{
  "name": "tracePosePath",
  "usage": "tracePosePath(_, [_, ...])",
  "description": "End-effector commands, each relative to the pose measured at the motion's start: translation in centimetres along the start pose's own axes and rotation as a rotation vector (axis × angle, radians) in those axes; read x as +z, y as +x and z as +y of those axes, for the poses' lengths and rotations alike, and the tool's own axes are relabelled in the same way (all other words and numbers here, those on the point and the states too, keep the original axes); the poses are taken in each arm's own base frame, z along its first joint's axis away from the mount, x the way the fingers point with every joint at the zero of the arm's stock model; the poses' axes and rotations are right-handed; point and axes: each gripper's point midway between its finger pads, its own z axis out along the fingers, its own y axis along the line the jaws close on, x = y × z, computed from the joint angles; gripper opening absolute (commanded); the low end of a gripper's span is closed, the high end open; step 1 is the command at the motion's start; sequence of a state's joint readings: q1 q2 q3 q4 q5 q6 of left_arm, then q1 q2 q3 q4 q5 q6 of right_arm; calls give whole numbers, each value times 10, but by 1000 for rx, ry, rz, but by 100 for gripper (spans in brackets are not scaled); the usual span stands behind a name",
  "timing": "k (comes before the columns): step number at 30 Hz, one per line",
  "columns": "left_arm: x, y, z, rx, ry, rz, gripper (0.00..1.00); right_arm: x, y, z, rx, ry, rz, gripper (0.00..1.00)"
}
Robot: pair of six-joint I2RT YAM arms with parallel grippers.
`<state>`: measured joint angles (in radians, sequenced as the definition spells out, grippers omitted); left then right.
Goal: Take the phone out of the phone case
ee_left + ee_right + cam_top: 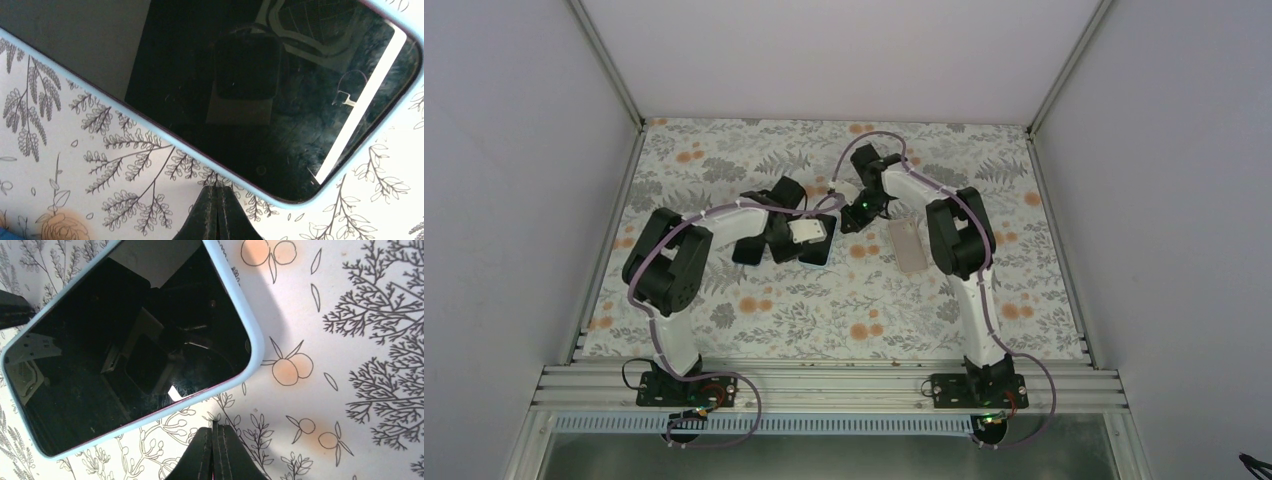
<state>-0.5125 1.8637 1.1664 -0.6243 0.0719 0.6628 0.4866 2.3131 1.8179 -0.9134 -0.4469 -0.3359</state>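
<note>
The phone (250, 90), its dark screen facing up, lies flat in a light blue phone case (151, 127) on the floral table cover. From above much of the dark screen and part of the case's blue edge show beside the left wrist. My left gripper (216, 189) is shut and holds nothing. Its tips sit on the cover just beside the case's long edge. The right gripper (214, 427) is also shut and holds nothing, a short way off the corner of the case (256, 340) around the phone (130, 350). In the top view the two grippers (799, 243) (854, 216) sit close together.
A flat beige-pink rectangular object (909, 246) lies on the cover just right of the right gripper, beside the right arm (959, 235). Metal frame rails (824, 385) run along the near edge, and white walls enclose the table.
</note>
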Motion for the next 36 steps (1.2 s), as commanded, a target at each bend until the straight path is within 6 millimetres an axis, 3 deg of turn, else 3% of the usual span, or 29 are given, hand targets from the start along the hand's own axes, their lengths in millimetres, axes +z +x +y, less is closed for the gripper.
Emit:
tracePosePath(1, [4, -12, -9, 9, 66, -37, 2, -7, -9, -7, 0, 32, -21, 4])
tracePosePath(9, [7, -23, -47, 52, 216, -61, 2, 13, -28, -14, -16, 10, 1, 4])
tracePosePath(14, [17, -47, -54, 82, 225, -80, 2, 28, -33, -1, -48, -31, 25, 4])
tracePosePath(21, [25, -95, -73, 167, 273, -154, 2, 27, -32, 20, -101, -75, 27, 4])
tracePosePath(25, [25, -116, -87, 223, 277, -170, 2, 19, -34, 8, -111, 20, 22, 5])
tracePosePath(26, [21, -120, -89, 235, 277, -175, 2, 13, -36, 4, -116, 57, 13, 10])
tracePosePath(28, [11, -119, -93, 249, 282, -181, 2, -1, -40, -3, -131, 114, -19, 34])
tracePosePath(32, [-29, -108, -97, 287, 262, -207, 6, -33, -40, -8, -172, 153, -58, 80])
tracePosePath(33, [-42, -105, -97, 296, 252, -220, 15, -40, -38, -10, -186, 161, -57, 88])
tracePosePath(34, [-55, -102, -97, 303, 238, -234, 32, -47, -35, -11, -206, 165, -54, 96])
tracePosePath(36, [-82, -97, -95, 318, 210, -267, 75, -51, -25, -10, -263, 158, -24, 100])
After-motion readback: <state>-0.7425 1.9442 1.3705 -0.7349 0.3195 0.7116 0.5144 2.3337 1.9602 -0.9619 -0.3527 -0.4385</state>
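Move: Just right of the left hand and a little ahead, its middle about 5 cm right and 3 cm forward, lies the light-blue-rimmed phone. The same phone sits some 6 cm left and 3 cm back of the right hand. The other phone is roughly 15 cm left and 3 cm ahead of the left hand; the beige case is some 21 cm right and 4 cm back of the right hand. All lie within a centimetre below fingertip level. Sweeping right about 14 cm with shut fingers, and a little back, the left hand pushes the near end of the blue-rimmed phone around, turning some 20 degrees clockwise. The right hand, also shut, slips 4 cm forward along the phone's far side, then pushes that end left about 4 cm. Both then lift 2 to 3 cm and part, right fingers opening wide, left about a third. ##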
